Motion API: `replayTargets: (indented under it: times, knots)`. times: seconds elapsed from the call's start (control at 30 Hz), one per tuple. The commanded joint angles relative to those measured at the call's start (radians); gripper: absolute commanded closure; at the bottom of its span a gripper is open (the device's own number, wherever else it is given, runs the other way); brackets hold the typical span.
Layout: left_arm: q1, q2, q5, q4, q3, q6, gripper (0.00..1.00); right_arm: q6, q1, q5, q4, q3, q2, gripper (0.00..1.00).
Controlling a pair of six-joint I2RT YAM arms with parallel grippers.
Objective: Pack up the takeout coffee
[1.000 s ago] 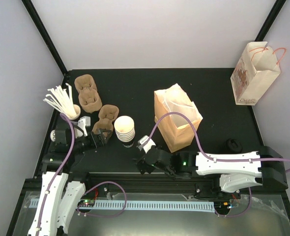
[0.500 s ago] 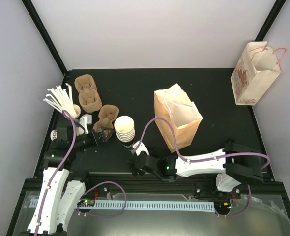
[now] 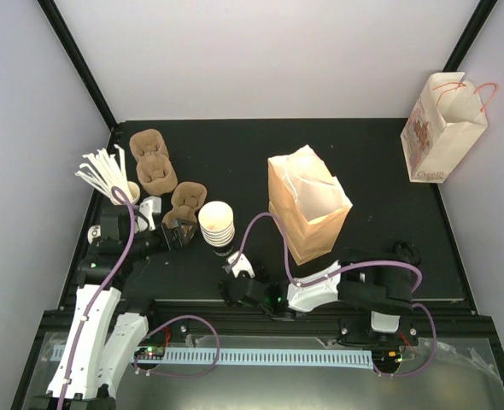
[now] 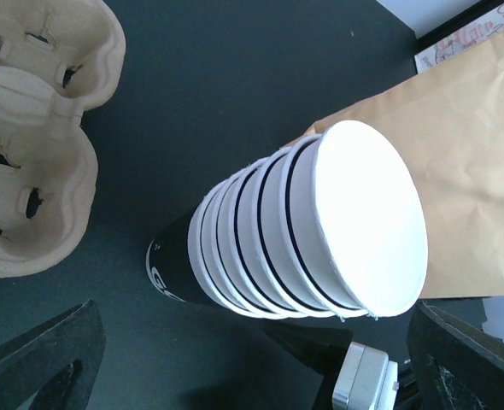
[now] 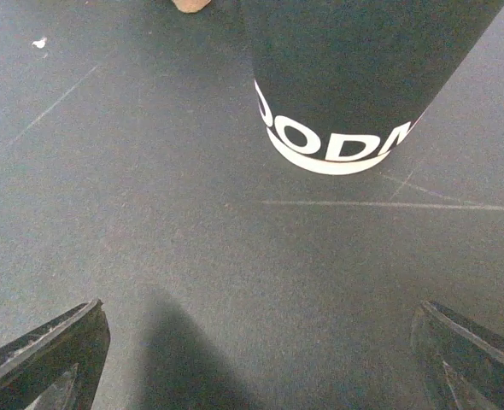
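A stack of several nested white paper cups (image 3: pixel 216 219) stands left of centre; the lowest one shows a dark band with white lettering (image 5: pixel 346 94). In the left wrist view the stack (image 4: pixel 320 235) leans across the frame. My left gripper (image 3: pixel 178 232) is open just left of the stack, with nothing between its fingers (image 4: pixel 38 359). My right gripper (image 3: pixel 234 275) is low on the table just in front of the stack, and it is open and empty (image 5: pixel 256 367). A small round black lid (image 3: pixel 406 250) lies at the right by my right arm.
An open brown paper bag (image 3: pixel 308 205) stands right of the cups. A white printed bag (image 3: pixel 444 128) stands at the far right. Brown pulp carriers (image 3: pixel 154 162) (image 3: pixel 189 196) lie at the left, beside a holder of white stirrers (image 3: pixel 107 175).
My right arm has folded in and swung left, and its gripper has moved slightly left and nearer the front edge, still facing the cup stack. The left gripper has barely moved.
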Motion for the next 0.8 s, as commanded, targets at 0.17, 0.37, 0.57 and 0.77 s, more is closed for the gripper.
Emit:
replayTargets:
  times: [0.17,0.37,0.57,0.77]
  knots:
    - [-0.006,-0.022,-0.073,-0.005,0.052,0.021,0.01,-0.019,-0.053,0.126,0.215,0.033,0.102,0.10]
    - [-0.006,-0.028,-0.088,-0.019,0.052,0.022,0.01,-0.031,-0.099,0.090,0.303,0.022,0.155,0.15]
    - [-0.005,-0.012,-0.095,-0.016,0.053,0.022,0.01,-0.052,-0.170,0.024,0.369,0.028,0.211,0.21]
    - [-0.005,0.007,-0.113,-0.015,0.050,0.022,0.01,-0.069,-0.204,-0.010,0.399,0.061,0.262,0.22]
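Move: The stack of cups stands about 9 cm ahead of the right hand and 4 cm to its left, its middle a few centimetres higher than the low fingertips. The open paper bag is roughly 13 cm ahead and 18 cm to the right, the nearer cup carrier some 18 cm ahead and 12 cm left. From the left hand, the cup stack lies about 3 cm ahead, 8 cm to the right and 12 cm below. Slide the right gripper forward, low over the table, about 9 cm towards the foot of the cup stack, sinking a centimetre or two on the way. Turn the wrist some 10 degrees clockwise as you go, and let the wide-open fingers narrow by about a fifth, still well apart, coming in close beside the black bottom cup on its right. ##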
